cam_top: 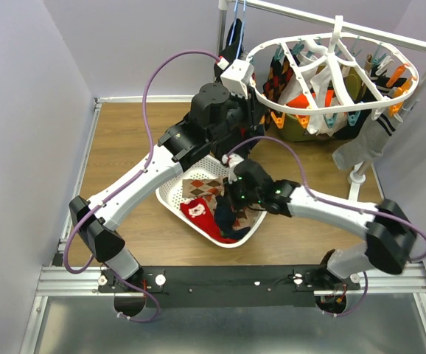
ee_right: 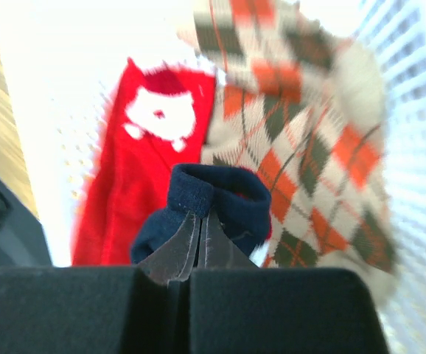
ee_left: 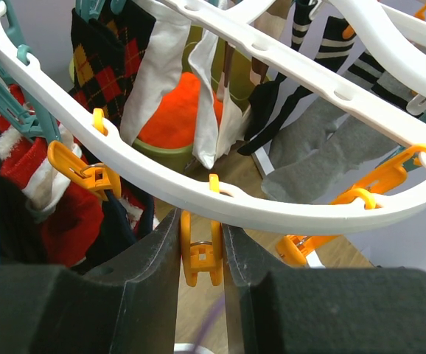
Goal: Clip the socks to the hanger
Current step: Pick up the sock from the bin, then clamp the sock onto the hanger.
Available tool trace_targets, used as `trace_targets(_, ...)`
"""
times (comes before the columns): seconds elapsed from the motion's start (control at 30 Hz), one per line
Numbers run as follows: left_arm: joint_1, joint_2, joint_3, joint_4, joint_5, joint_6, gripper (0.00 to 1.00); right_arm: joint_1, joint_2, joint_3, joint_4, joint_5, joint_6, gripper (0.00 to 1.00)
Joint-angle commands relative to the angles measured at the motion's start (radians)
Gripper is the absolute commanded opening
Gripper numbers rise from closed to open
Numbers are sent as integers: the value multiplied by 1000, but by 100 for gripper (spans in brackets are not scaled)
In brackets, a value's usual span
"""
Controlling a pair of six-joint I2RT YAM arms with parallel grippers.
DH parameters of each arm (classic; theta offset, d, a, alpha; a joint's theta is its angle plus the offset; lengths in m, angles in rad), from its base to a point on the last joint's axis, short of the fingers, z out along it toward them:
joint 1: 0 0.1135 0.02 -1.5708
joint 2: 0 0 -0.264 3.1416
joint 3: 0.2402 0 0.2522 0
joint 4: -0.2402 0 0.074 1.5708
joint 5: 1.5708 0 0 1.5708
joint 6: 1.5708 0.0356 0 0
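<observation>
The white oval hanger (cam_top: 390, 53) hangs at the back right with several socks clipped on it. My left gripper (ee_left: 201, 259) is raised under the near rim of the hanger (ee_left: 272, 210) and is shut on an orange clip (ee_left: 202, 251), squeezing its handles. In the top view the left gripper (cam_top: 259, 109) sits at the ring's left end. My right gripper (ee_right: 200, 223) is down in the basket, shut on the cuff of a dark navy sock (ee_right: 224, 193). Beside that sock lie a red sock with a white figure (ee_right: 135, 173) and an argyle sock (ee_right: 301, 133). The right gripper (cam_top: 230, 209) shows above the basket.
The white perforated basket (cam_top: 170, 198) stands mid-table between the arms. A white rail (cam_top: 323, 15) carries the hanger and a thin blue hanger with a black garment (cam_top: 233, 37). A grey sock (cam_top: 364, 144) hangs low beside the stand's post (cam_top: 359, 173).
</observation>
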Motion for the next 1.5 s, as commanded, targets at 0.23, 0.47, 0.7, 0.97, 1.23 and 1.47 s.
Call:
trace_targets(0.23, -4, -24, -6, -53, -24, -17, 0, 6, -412, -69, 135, 351, -176, 1)
trace_targets(0.47, -4, -25, 6, -62, -21, -12, 0, 6, -548, -103, 211, 541, -327, 1)
trace_targets(0.7, -4, -27, 9, -73, 0, -17, 0, 8, -549, -89, 317, 624, -481, 1)
trace_targets(0.97, -4, -24, 4, -86, 17, -18, 0, 5, -516, -59, 392, 601, -572, 1)
trace_targets(1.23, -4, -10, 17, -109, 31, -21, 0, -1, -479, -26, 431, 560, -617, 1)
trace_targets(1.47, -4, 2, 29, -129, 37, -17, 0, -15, -469, 0, 425, 524, -618, 1)
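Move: The right hand already pinches the navy sock low over the bin. The orange clip to which it is taken lies about 12 cm ahead, 8 cm to the right and 29 cm up; the next orange clip on the ring is some 6 cm to the right of it and 3 cm nearer the base. About 8 cm below the right hand are the argyle sock, 2 cm ahead and 2 cm left, and the red sock, 4 cm back and 6 cm left. The left hand has the held clip right between its fingers. Up and fast, some 24 cm, the right hand carries the pinched navy sock out of the bin towards the clip in the left gripper, bearing about 10 cm right and 7 cm forward as it climbs, then easing off just short of the clip. Its wrist swings up about 55 degrees, bringing the downward-slanting fingers nearly level. The left hand keeps its squeeze on the clip at the ring. ##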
